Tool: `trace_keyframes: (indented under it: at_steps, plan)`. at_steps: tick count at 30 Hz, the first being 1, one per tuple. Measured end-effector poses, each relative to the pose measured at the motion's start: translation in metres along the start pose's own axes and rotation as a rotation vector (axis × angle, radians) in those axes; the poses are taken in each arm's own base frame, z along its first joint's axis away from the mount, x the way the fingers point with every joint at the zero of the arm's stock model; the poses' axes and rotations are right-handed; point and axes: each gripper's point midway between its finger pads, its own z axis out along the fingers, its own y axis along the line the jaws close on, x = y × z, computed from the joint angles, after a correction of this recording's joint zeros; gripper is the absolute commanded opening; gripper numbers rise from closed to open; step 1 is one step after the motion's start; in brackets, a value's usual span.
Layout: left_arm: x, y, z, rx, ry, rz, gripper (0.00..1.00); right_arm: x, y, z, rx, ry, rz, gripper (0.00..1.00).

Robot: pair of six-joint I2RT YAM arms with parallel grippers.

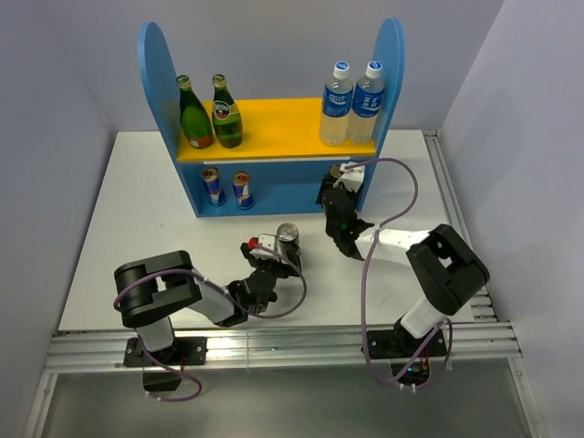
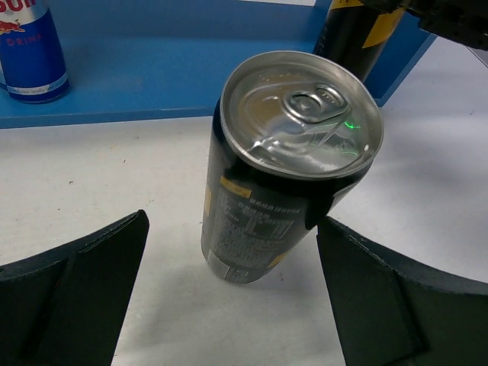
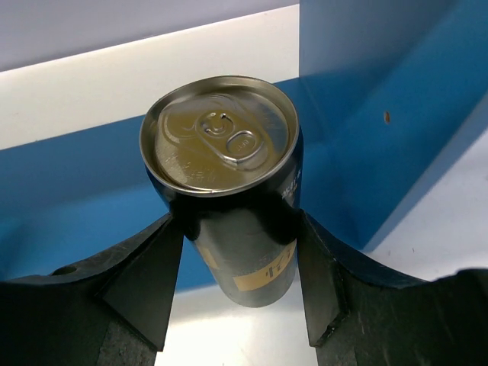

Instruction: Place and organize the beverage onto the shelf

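The blue shelf (image 1: 274, 178) holds two green glass bottles (image 1: 210, 114) on the left of its yellow upper board and two slim blue-and-silver cans (image 1: 228, 188) on its lower level. My right gripper (image 3: 238, 252) is shut on a dark brown-gold can (image 3: 229, 191), upright at the right front of the lower level (image 1: 339, 173). A second dark can (image 2: 282, 175) stands upright on the white table (image 1: 288, 237). My left gripper (image 2: 232, 229) is open around this can, with both black fingers (image 2: 76, 297) clear of its sides.
Two clear water bottles (image 1: 351, 105) with blue labels stand at the right of the upper board. The shelf's tall right side panel (image 1: 388, 82) rises just beyond my right gripper (image 1: 342, 196). Grey walls enclose the table, and rails run along its near edge (image 1: 274, 342).
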Motion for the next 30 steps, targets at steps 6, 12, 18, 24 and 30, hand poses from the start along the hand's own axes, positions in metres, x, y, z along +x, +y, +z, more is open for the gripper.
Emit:
trace_keyframes:
  at_steps: [6,12,18,24,30]
  plan:
    - [-0.001,-0.004,0.007,-0.002,-0.017,-0.009,0.99,-0.002,-0.005,0.025,0.029,-0.002,0.005,0.00]
    - [0.001,-0.007,0.012,-0.006,-0.021,-0.007,0.98,0.012,-0.005,0.039,0.034,0.027,-0.012,0.46]
    - [-0.002,-0.007,0.014,-0.009,-0.028,-0.005,0.98,0.012,-0.002,0.041,0.023,0.020,0.006,0.96]
    - [0.000,-0.006,0.017,-0.014,-0.029,-0.003,0.95,0.011,-0.001,0.042,0.018,0.014,0.016,1.00]
    - [0.000,-0.006,0.023,-0.021,-0.037,-0.006,0.94,0.003,0.001,0.037,-0.005,-0.004,0.050,1.00]
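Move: The last black can on the table stands about 4 cm ahead of my open left hand, 3 cm to its right and a touch lower, with the nearer blue can some 17 cm ahead and 9 cm left of that hand. My right hand already holds a black can, bound for a spot on the lower shelf about 4 cm ahead, 1 cm right and 4 cm down. The side panel is roughly 6 cm right and 3 cm ahead of my right hand, and the nearer blue can about 25 cm left and 2 cm ahead. With my right hand I slide its black can about 4 cm forward into the shelf's right corner, lower it some 2 cm onto the floor, then open wide and let go, starting to rise. Meanwhile I ease my left hand forward 2 cm and slightly right, fingers level and still nearly wide open, bringing them around the table can without gripping it. ##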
